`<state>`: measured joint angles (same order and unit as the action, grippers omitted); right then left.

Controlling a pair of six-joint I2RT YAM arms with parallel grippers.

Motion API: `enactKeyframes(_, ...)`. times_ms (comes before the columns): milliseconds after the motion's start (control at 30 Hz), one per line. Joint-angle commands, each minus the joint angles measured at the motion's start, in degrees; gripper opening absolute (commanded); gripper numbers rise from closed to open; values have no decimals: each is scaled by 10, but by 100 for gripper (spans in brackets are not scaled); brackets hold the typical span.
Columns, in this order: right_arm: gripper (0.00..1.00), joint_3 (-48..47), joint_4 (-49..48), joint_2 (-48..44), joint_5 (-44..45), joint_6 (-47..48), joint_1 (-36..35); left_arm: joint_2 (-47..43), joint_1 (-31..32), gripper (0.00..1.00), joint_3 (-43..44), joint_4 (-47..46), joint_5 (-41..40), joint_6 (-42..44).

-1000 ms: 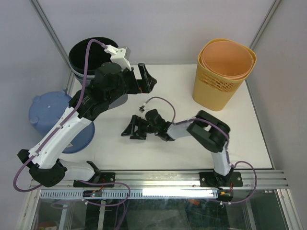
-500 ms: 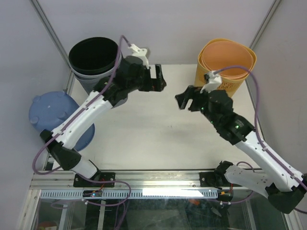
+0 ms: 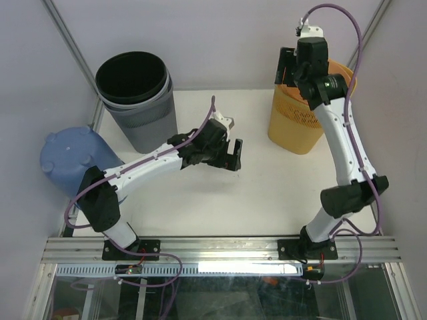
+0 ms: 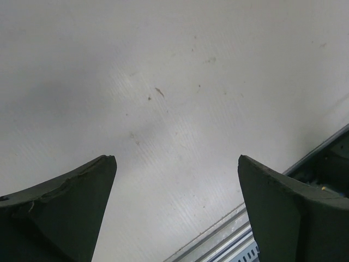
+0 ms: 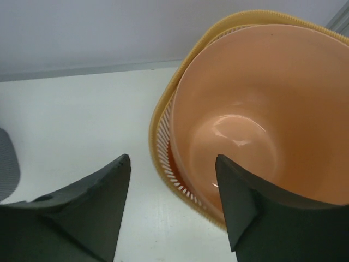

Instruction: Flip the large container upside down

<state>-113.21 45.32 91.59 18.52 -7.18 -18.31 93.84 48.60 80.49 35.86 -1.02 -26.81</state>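
Note:
The large container [image 3: 300, 127], a yellow slotted basket, stands upright at the table's back right with a smooth orange bucket [image 3: 337, 80] nested inside. My right gripper [image 3: 285, 67] hovers open above its left rim. In the right wrist view the basket's rim [image 5: 158, 143] runs between the jaws of the right gripper [image 5: 172, 159]: one finger over the table, the other over the orange bucket [image 5: 256, 109]. Nothing is held. My left gripper [image 3: 233, 155] is open, low over the middle of the table; the left wrist view shows only bare table between the jaws of the left gripper [image 4: 176, 158].
A black bin nested in a grey one [image 3: 137, 100] stands at the back left; its grey side shows in the right wrist view [image 5: 6, 164]. A blue tub [image 3: 67, 157] sits bottom up on the table at its left edge. A metal rail [image 3: 220, 245] lines the near edge.
The right arm swung up from the middle of the table to the yellow basket's rim. The left arm came down from the back to the table's middle, still open.

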Motion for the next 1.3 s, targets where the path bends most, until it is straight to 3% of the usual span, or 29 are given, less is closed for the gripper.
enactKeyframes(0, 62, -100, 71, 57, -60, 53, 49, -64, 33, 99, -56, -85, 28, -17)
enactKeyframes(100, 56, -116, 69, 79, -116, 62, 79, -66, 42, 99, -74, -87, 32, -21)
enactKeyframes(433, 61, -119, 65, 109, -204, 66, 96, -51, 54, 99, -71, -87, 33, -18)
enactKeyframes(800, 46, -146, 70, 166, -181, 75, 101, -51, 65, 99, -70, -87, 38, -22)
enactKeyframes(1000, 49, -138, 76, 174, -203, 80, 101, -50, 68, 99, -75, -86, 37, -24)
enactKeyframes(1067, 43, -135, 74, 173, -209, 81, 101, -48, 69, 99, -75, -86, 38, -23)
enactKeyframes(1167, 20, -142, 73, 166, -203, 81, 101, -46, 69, 99, -72, -86, 39, -24)
enactKeyframes(1267, 9, -162, 69, 152, -199, 81, 101, -44, 70, 99, -72, -86, 38, -24)
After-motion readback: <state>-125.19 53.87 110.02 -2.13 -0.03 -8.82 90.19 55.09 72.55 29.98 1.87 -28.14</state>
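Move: From the right hand, the middle of the peach container lies about 8 cm ahead, 11 cm to the right and some 20 cm below, with its left rim much nearer, around 9 cm down. The yellow basket surrounds it, centred on the same spot but slightly lower, and the black container stands about 44 cm left and 9 cm ahead. From the left hand, the peach container is roughly 24 cm ahead, 24 cm right, near its height. The right hand sinks about 9 cm while reaching some 6 cm forward onto the left rim of the peach container, its fingers tipping about 15 degrees further down and turning a little counter-clockwise; they narrow on the way and, once the descent ends, close to pinch the wall, one finger inside the container and the other in the gap to the yellow basket. Meanwhile the empty left hand draws back about 5 cm and slightly right over the bare table, still wide open. ##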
